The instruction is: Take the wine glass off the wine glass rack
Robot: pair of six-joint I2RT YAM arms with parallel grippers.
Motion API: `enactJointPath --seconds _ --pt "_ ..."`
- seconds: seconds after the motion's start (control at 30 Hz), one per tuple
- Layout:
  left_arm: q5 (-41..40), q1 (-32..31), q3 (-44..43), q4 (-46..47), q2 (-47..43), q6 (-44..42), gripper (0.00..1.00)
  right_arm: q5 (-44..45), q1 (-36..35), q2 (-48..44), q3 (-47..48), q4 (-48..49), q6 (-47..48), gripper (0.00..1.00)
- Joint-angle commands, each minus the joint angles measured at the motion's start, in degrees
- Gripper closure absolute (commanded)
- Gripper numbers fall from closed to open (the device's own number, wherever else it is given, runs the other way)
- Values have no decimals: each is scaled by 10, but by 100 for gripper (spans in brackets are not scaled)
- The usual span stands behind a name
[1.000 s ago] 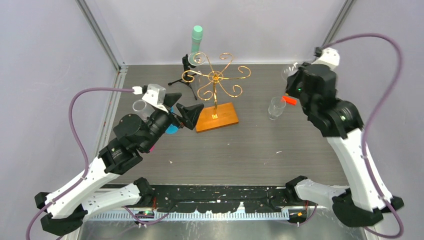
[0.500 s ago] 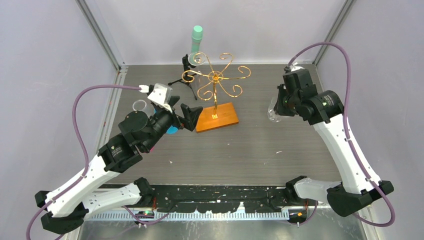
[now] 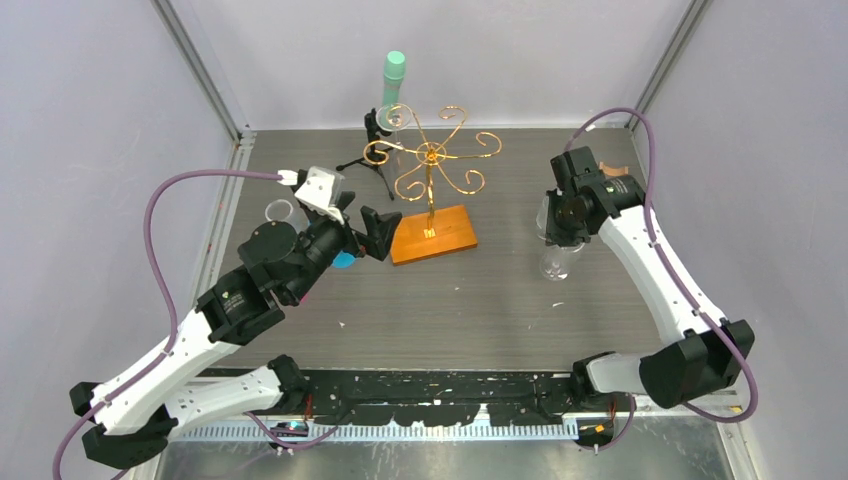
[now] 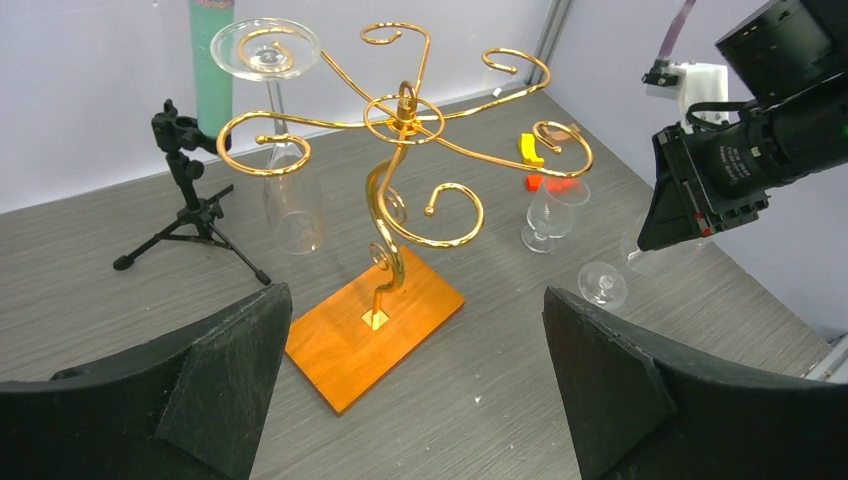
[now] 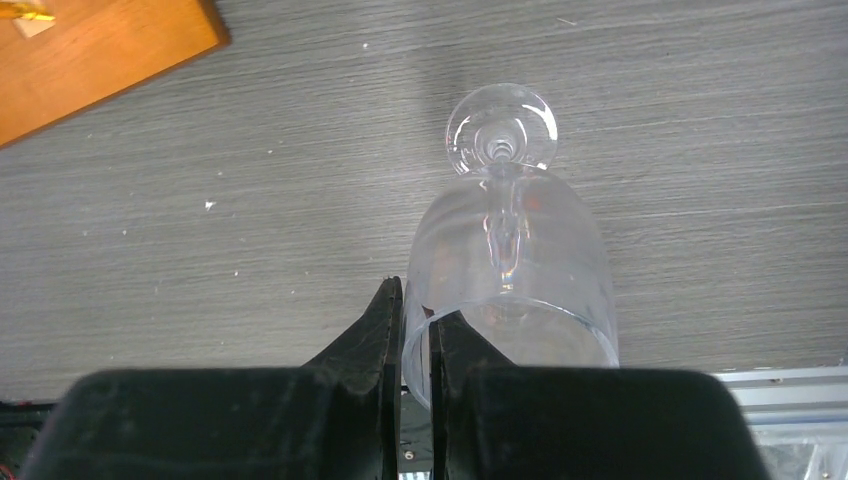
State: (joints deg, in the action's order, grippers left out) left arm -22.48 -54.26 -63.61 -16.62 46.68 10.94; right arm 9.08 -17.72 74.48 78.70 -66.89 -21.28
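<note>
The gold wire wine glass rack [image 3: 431, 158] stands on its orange-brown wooden base [image 3: 440, 236] at mid-table; it also shows in the left wrist view [image 4: 405, 115]. One wine glass [image 4: 290, 200] hangs upside down from a left arm of the rack. My right gripper [image 5: 416, 330] is shut on the rim of a second wine glass [image 5: 510, 265], to the right of the rack [image 3: 553, 262], with its foot [image 5: 500, 128] pointing at the table. My left gripper [image 3: 368, 218] is open and empty, just left of the base, its fingers [image 4: 235, 350] wide apart.
A small black tripod [image 3: 373, 150] with a green cylinder [image 3: 394, 72] stands behind the rack. Another glass [image 4: 553, 208] stands upright right of the rack, with red and yellow pieces [image 4: 540, 165] behind it. A clear glass stands at the left.
My right arm has lowered, carrying the wine glass down near the table. My left gripper shifted slightly, then stayed.
</note>
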Motion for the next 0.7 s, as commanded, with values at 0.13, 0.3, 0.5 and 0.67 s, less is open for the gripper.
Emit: enactJointPath --seconds 0.13,0.3,0.5,0.67 --pt "-17 8 -22 2 0 -21 0 -38 47 41 -22 86 12 99" --pt "-23 29 -28 -5 13 -18 0 -31 51 62 -21 94 11 89" --pt "34 112 -54 -34 44 36 0 -2 51 67 -18 99 6 74" --pt "101 204 -90 -51 83 91 0 21 52 63 0 100 4 62"
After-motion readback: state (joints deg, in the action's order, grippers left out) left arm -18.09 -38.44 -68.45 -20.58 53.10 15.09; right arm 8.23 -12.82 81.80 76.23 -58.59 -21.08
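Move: The right hand grips the near-left rim of a wine glass. The table spot for it lies about 4 cm ahead, 4 cm right and 21 cm below. A standing glass is 8 cm beyond that spot; the rack's wooden base is about 12 cm ahead of the hand and 24 cm left. From the left hand, the hanging glass is some 17 cm ahead, 1 cm right and 15 cm below; the rack hub is 8 cm ahead, 9 cm right, 8 cm below. Right hand lowers its glass about 5 cm forward-down, opens; left sweeps 7 cm forward-left towards the hanging glass. ##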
